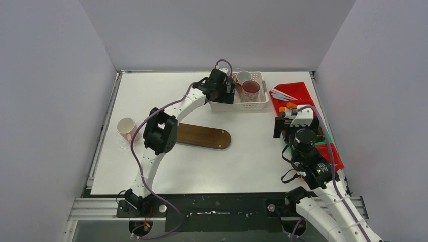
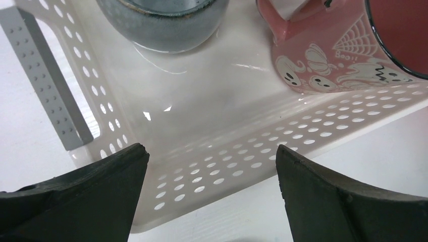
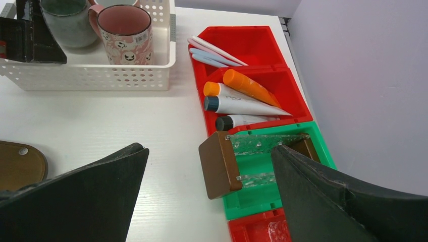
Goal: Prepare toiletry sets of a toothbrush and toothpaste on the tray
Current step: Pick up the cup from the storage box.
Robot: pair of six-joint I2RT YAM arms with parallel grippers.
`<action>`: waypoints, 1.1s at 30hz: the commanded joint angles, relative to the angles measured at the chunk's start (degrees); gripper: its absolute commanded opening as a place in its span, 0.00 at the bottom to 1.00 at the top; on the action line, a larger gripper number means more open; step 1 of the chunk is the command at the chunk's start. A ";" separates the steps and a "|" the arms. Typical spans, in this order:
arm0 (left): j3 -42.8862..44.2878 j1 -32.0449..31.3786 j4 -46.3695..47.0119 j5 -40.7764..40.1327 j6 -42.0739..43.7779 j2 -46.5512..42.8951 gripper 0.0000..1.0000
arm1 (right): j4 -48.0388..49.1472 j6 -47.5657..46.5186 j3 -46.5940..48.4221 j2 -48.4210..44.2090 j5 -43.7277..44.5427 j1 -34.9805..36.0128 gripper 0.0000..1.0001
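Note:
My left gripper is open over the left end of the white perforated basket. Its jaws straddle the basket's near wall and hold nothing. Inside stand a dark green mug and a pink ghost-print mug with a maroon inside. A white mug stands behind them. A pinkish-white mug sits at the table's left. The brown wooden tray lies bare mid-table. My right gripper hangs open near the red bins, where toothbrushes and toothpaste tubes lie.
A green bin below the red ones holds a clear piece with a brown end block, right under my right jaws. More red bins follow nearer to me. The grey enclosure walls stand close at both sides.

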 commanded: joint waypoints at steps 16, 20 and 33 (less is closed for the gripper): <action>-13.18 0.13 -6.22 0.83 -5.69 -12.22 0.97 | 2.79 -0.40 -0.07 -0.77 0.11 0.18 1.00; -13.57 -0.03 -6.58 1.78 -6.07 -13.25 0.97 | 2.75 -0.40 -0.16 -1.16 0.20 0.19 1.00; -2.13 0.64 -4.97 -4.62 -1.47 -13.41 0.97 | 2.95 -0.40 -0.40 -1.54 0.11 0.15 1.00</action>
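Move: The green cup stands about 7 cm ahead of the left hand and level with it sideways, its middle some 2 cm lower. The storage box's middle is roughly 5 cm ahead and 6 cm right; in it, the red-rimmed cup is about 5 cm ahead and 11 cm right, and the white cup some 11 cm ahead and 8 cm right. From the right hand the green cup lies about 28 cm ahead, 28 cm left and 17 cm below. With its open fingers down inside the storage box behind the near wall, the left hand drags the box along, drawing back about 4.5 cm and some 2.5 cm to the left, away from the green cup. It then rises about 3 cm, clear of the near rim, with the fingers still wide open and empty. ##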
